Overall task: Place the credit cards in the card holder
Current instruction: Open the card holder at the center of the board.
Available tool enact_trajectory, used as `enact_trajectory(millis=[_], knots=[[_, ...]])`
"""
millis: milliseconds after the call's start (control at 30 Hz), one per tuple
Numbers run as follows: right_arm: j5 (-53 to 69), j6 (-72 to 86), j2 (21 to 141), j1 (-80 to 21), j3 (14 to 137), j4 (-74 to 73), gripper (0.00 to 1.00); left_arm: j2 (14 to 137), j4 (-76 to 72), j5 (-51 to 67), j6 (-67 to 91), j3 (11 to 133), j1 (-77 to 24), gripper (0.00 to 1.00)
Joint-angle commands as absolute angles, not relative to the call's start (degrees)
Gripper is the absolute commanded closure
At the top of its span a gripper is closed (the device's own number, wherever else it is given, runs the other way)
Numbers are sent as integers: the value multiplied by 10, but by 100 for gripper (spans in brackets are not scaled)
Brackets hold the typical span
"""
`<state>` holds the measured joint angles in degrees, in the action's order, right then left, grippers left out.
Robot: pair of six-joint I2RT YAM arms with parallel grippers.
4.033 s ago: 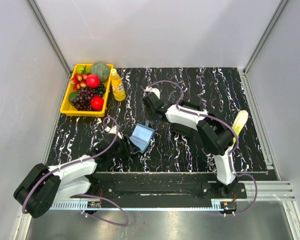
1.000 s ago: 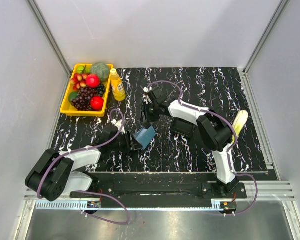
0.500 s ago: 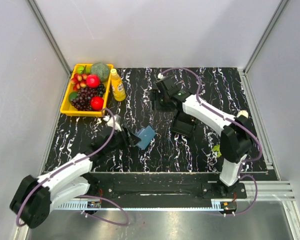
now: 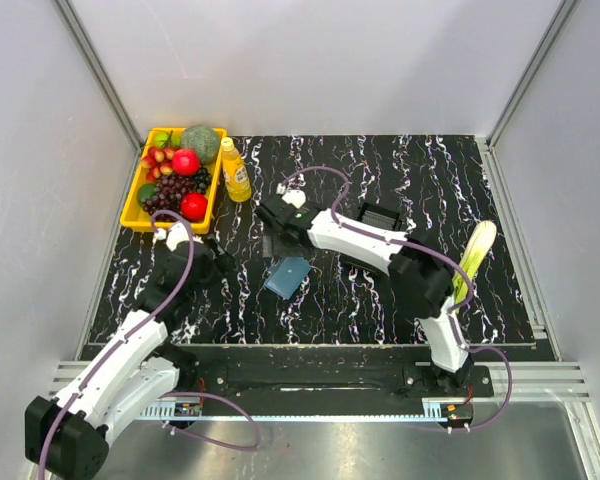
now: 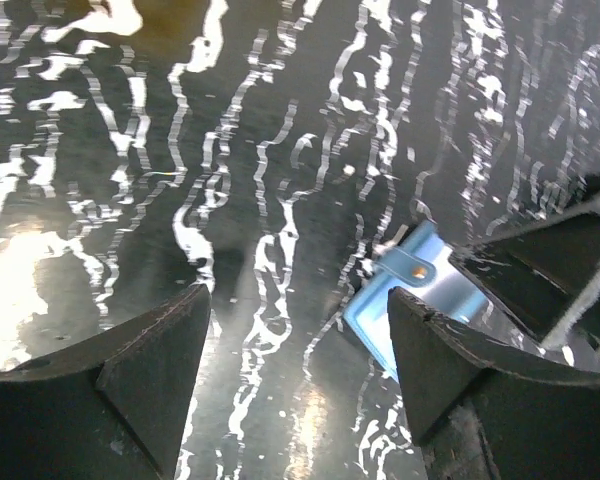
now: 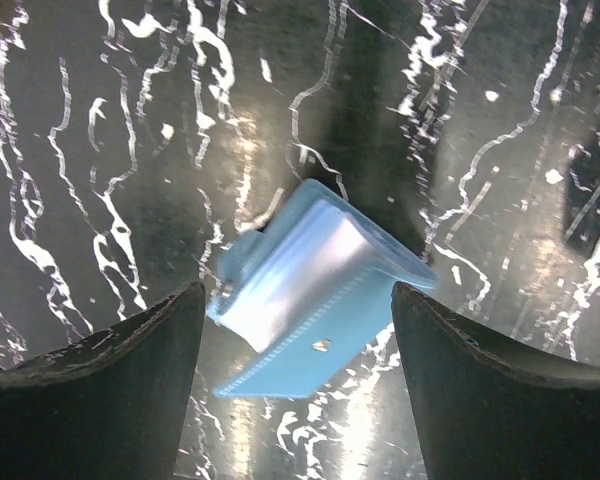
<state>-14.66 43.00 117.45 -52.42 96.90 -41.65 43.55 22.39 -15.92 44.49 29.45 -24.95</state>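
Note:
The card holder (image 4: 287,276), a small blue wallet, lies folded flat on the black marbled mat (image 4: 380,300), free of both grippers. My right gripper (image 4: 273,241) hangs just behind and above it. In the right wrist view the card holder (image 6: 320,300) shows below the gripper (image 6: 295,292), whose fingers stand wide apart and touch nothing. My left gripper (image 4: 212,265) is off to the left, open and empty. In the left wrist view the card holder (image 5: 420,285) peeks out beyond the right fingertip of the gripper (image 5: 298,295). The credit cards are out of view.
A yellow tray (image 4: 133,206) of fruit and a yellow bottle (image 4: 235,170) stand at the back left. A black frame (image 4: 358,263) shows partly under the right arm. A leafy vegetable lies at the right. The metal rail (image 4: 310,355) runs along the near edge.
The card holder, propped up in the left gripper a second ago, now lies flat and released. Both grippers opened wider. The left arm drew back left; the right arm swung back over the holder.

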Motion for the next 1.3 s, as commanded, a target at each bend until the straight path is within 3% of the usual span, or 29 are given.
enact_trajectory(millis=[0, 233, 567, 767, 867, 1100, 1233, 1267], knots=[[-228, 451, 1227, -546, 1084, -490, 19, 416, 244, -129, 418, 287, -184, 25], [-321, 452, 1259, -591, 1124, -591, 20, 402, 233, -84, 381, 275, -139, 24], [-326, 449, 1295, -614, 1151, -614, 21, 399, 221, -65, 376, 270, -130, 24], [-330, 446, 1300, -614, 1155, -620, 27, 396, 220, -58, 373, 269, -127, 24], [-339, 451, 1287, -613, 1149, -626, 35, 393, 225, -61, 370, 269, -124, 24], [-347, 460, 1200, -614, 1066, -596, 65, 397, 213, -50, 366, 263, -122, 24], [-344, 451, 1135, -613, 964, -527, 96, 406, 200, -36, 363, 260, -122, 25], [-344, 451, 1121, -613, 946, -512, 100, 409, 195, -31, 362, 259, -122, 25]])
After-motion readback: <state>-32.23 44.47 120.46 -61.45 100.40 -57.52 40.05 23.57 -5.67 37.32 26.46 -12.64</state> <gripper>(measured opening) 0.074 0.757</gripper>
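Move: The card holder lies almost straight below the right hand, about 4 cm down and perhaps 1 cm to its right, set askew with its blue flap on the near-right side. The black box stands about 10 cm ahead of that hand and 21 cm to its right; the yellow bottle is some 24 cm ahead and 11 cm to its left. From the left hand, the card holder is roughly 15 cm to the right, 1 cm back and 8 cm below. Ease the open right gripper a couple of centimetres forward-left, then draw it back about 4 cm and down 2 cm onto the card holder's right side, rolling its left side down some 20 degrees. Close nearly shut to pinch the blue flap, then pull right, slightly back and up. Meanwhile slide the open left gripper nearly 4 cm left, clear of the holder, and keep it there. ##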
